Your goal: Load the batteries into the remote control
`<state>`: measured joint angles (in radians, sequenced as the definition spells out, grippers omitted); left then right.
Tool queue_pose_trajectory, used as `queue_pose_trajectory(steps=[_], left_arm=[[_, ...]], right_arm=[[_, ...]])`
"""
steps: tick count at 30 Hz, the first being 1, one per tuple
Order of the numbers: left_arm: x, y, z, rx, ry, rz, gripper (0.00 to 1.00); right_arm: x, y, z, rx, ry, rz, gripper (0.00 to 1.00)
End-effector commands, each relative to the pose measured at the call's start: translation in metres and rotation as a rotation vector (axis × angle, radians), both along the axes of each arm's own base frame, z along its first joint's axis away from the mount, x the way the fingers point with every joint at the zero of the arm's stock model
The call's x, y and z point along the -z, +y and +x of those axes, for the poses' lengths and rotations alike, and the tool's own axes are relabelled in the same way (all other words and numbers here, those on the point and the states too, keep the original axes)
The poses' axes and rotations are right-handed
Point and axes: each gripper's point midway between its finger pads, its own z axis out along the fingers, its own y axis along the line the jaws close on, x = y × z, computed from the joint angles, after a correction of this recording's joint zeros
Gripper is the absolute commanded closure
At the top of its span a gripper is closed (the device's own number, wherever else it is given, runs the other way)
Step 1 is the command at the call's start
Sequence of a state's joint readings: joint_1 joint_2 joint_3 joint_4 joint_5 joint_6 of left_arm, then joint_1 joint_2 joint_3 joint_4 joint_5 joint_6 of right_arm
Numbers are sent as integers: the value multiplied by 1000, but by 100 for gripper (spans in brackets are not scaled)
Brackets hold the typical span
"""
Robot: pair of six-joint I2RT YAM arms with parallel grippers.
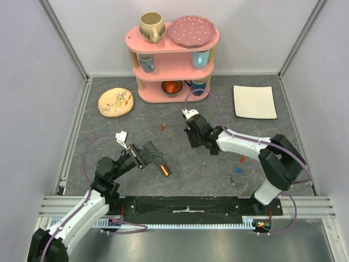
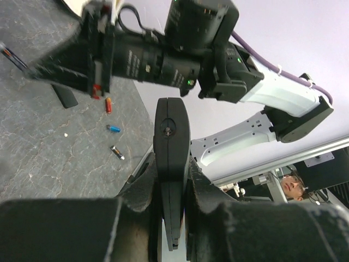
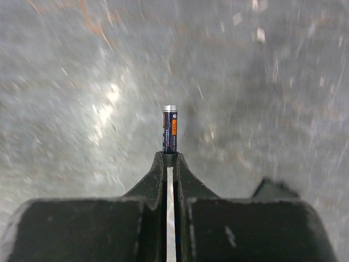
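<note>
My left gripper [image 1: 140, 156] [image 2: 172, 183] is shut on the remote control [image 1: 155, 156] [image 2: 170, 142], a slim black bar held edge-on between the fingers. An orange battery [image 1: 165, 170] lies in its slot near the far end. My right gripper [image 1: 192, 140] [image 3: 169, 159] hangs over the mat's middle, shut on the end of a dark blue-purple battery [image 3: 170, 130] that sticks out past the fingertips. Loose on the mat lie a red battery [image 1: 162, 127], an orange-red battery [image 1: 243, 159] [image 2: 108, 105], a blue battery [image 1: 238, 169] [image 2: 113, 129] and a grey battery [image 1: 231, 180] [image 2: 117, 152].
A pink three-tier shelf [image 1: 173, 82] with a mug, plate and cups stands at the back. A tan plate [image 1: 115, 102] lies at the back left, a white square plate [image 1: 254, 101] at the back right. A small black flat piece [image 2: 65, 95] lies under the right arm.
</note>
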<state>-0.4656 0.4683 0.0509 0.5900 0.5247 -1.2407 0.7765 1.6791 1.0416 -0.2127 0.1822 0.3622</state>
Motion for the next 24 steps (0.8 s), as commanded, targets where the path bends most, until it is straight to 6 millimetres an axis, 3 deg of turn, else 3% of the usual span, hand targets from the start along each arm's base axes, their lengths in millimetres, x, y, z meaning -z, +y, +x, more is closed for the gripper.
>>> queue_pose_trajectory(steps=[1, 6, 12, 18, 24], left_arm=[[-16, 0, 6, -13, -75, -24, 98], [-14, -3, 8, -5, -69, -20, 98], [-12, -3, 8, 0, -68, -19, 98], [-5, -2, 6, -4, -52, -10, 98], [-4, -2, 6, -6, -50, -7, 98]], right_arm=[[22, -32, -42, 87, 126, -29, 100], [26, -47, -63, 82, 157, -67, 100], [40, -54, -71, 63, 186, -121, 100], [49, -57, -77, 47, 210, -147, 80], [49, -56, -76, 40, 215, -158, 73]])
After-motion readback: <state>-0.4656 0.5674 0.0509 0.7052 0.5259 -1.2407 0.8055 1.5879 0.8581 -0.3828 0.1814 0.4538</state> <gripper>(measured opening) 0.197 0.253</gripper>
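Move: The right hand, already pinching the dark, orange-labelled battery by one end, is taking it to a bare patch of table some 6 cm back, 5 cm to its right and 5 cm below. The black battery cover lies about 11 cm to this hand's right, 2 cm back, also on the table; a loose red battery is roughly 9 cm ahead and 13 cm left. From the left hand, that bare patch is some 22 cm right, 5 cm ahead and 15 cm lower. The right hand draws the gripped battery back and to its right while sinking, about 10 cm in all and nearly all of it in one quick sweep, towards the bare table left of the battery cover, the fingers tipping some 15 degrees steeper. Almost stopped there, it settles about a centimetre more as the fingers part to roughly a quarter open and let go of the battery's end. ##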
